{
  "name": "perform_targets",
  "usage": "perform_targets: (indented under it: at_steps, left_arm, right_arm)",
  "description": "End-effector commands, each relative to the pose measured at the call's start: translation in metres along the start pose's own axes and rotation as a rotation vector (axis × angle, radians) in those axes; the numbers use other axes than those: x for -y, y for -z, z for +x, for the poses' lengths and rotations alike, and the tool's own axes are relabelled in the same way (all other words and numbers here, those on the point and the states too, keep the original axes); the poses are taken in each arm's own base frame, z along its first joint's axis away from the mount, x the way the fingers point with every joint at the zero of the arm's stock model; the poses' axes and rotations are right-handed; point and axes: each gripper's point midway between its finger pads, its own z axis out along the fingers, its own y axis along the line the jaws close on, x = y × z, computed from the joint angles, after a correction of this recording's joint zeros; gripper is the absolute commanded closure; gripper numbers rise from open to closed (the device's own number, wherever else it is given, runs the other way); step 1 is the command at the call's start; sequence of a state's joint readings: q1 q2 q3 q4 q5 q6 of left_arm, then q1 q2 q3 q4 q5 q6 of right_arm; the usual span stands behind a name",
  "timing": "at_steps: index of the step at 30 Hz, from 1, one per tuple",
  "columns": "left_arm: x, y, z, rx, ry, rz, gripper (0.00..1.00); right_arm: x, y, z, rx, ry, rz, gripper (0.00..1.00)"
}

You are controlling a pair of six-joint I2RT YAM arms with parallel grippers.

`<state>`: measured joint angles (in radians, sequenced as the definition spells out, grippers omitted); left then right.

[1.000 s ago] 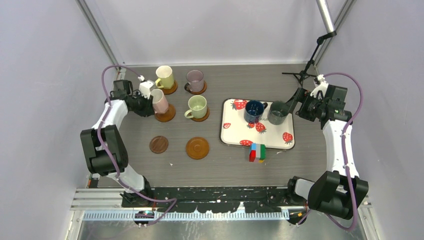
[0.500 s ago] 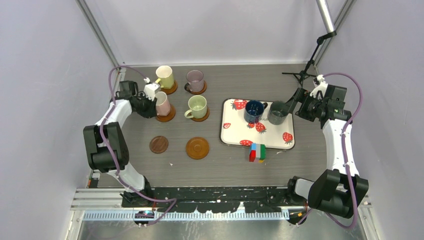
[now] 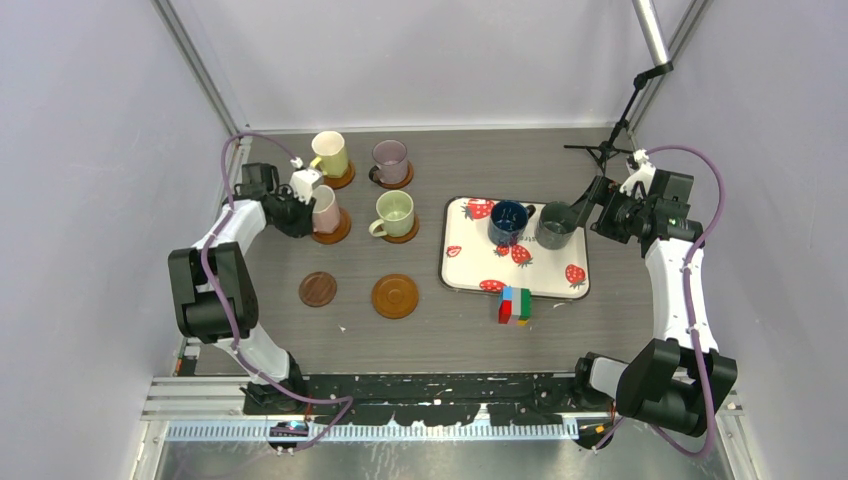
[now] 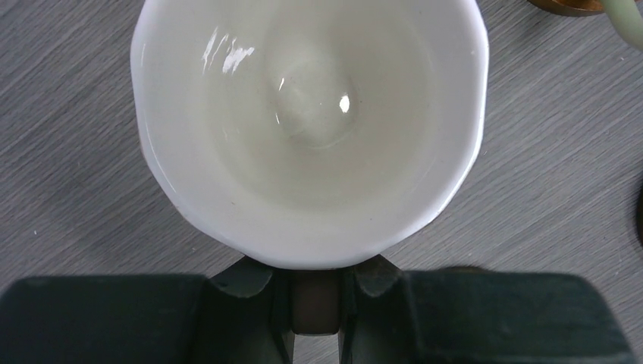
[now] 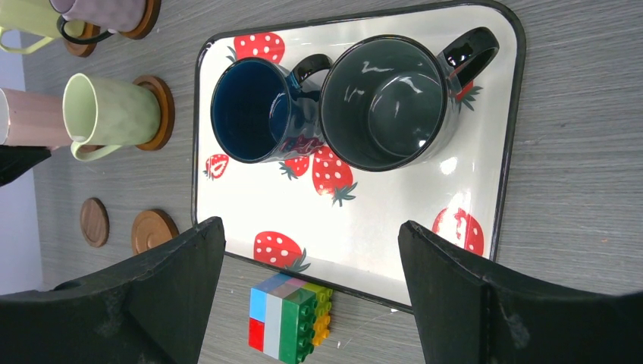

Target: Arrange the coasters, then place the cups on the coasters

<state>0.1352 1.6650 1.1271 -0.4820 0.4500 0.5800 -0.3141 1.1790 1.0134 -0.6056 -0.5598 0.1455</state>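
Note:
The pink cup (image 3: 322, 208) is upright over a brown coaster (image 3: 333, 233) at the left; whether it rests on it I cannot tell. My left gripper (image 3: 302, 206) is shut on its handle. From the left wrist, the cup's pale inside (image 4: 311, 129) fills the view and the handle (image 4: 316, 303) sits pinched in the left gripper (image 4: 315, 277). Pale yellow (image 3: 331, 153), mauve (image 3: 390, 158) and light green (image 3: 394, 212) cups stand on coasters. Two coasters (image 3: 318, 289) (image 3: 395, 296) are bare. My right gripper (image 3: 590, 210) (image 5: 309, 227) hangs open beside the grey cup (image 5: 383, 102) and dark blue cup (image 5: 246, 110).
The blue and grey cups stand in a white strawberry-print tray (image 3: 470, 268) right of centre. A multicoloured block toy (image 3: 515, 305) lies just in front of the tray. A black stand (image 3: 610, 148) rises at the back right corner.
My left arm has lowered the pink cup over its coaster. The right arm has not moved.

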Motion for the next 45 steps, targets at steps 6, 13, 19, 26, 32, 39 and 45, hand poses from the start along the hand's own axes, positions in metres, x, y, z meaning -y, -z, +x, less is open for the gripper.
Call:
perform_targets:
  at_steps: [6, 13, 19, 26, 32, 39, 45]
  left_arm:
    - [-0.006, 0.007, -0.024, 0.063, -0.06, -0.022, 0.63]
    - [-0.002, 0.019, -0.024, 0.049, -0.061, -0.024, 0.4]
    - [0.003, 0.056, -0.047, 0.072, -0.076, -0.046, 0.2]
    - [0.027, 0.1, -0.088, 0.096, -0.081, -0.017, 0.01]
    - [0.104, 0.096, -0.137, 0.129, -0.185, 0.012, 0.0]
    - [0.206, 0.052, -0.176, 0.12, -0.345, 0.153, 0.0]
    - [0.257, 0.016, -0.187, 0.091, -0.357, 0.256, 0.01]
  right_arm:
    - [-0.004, -0.001, -0.006, 0.023, 0.028, -0.022, 0.11]
    - [-0.005, 0.0, -0.007, 0.024, 0.032, -0.027, 0.11]
    - [-0.008, 0.002, -0.006, 0.022, 0.04, -0.038, 0.11]
    - [-0.013, 0.005, -0.006, 0.03, 0.052, -0.056, 0.11]
    - [-0.016, 0.007, -0.007, 0.031, 0.06, -0.059, 0.11]
    - [-0.013, 0.009, -0.012, 0.008, 0.12, -0.041, 0.11]
    - [0.011, -0.003, -0.037, 0.0, 0.172, 0.065, 0.11]
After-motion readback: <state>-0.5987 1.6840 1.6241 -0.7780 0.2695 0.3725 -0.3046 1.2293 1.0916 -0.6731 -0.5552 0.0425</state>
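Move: The left gripper still pinches the handle of the pink cup on its coaster, the cup's middle about 5 cm to its right and 3 cm ahead. The blue cup on the tray, next in line, is some 43 cm to its right and 1 cm ahead. The green cup lies between, about 21 cm right and 2 cm ahead; the dark cup is some 53 cm right and 1 cm ahead. From the right gripper, the blue cup is roughly 13 cm left, 7 cm ahead and 12 cm below. Open the left gripper wide to let go of the pink cup's handle, then lift it about 14 cm clear. Near the top of the rise, swing it quickly right by some 27 cm, drawing back about 5 cm, past the green cup towards the blue cup on the tray, turning the wrist clockwise nearly 30 degrees with the fingers kept open. ##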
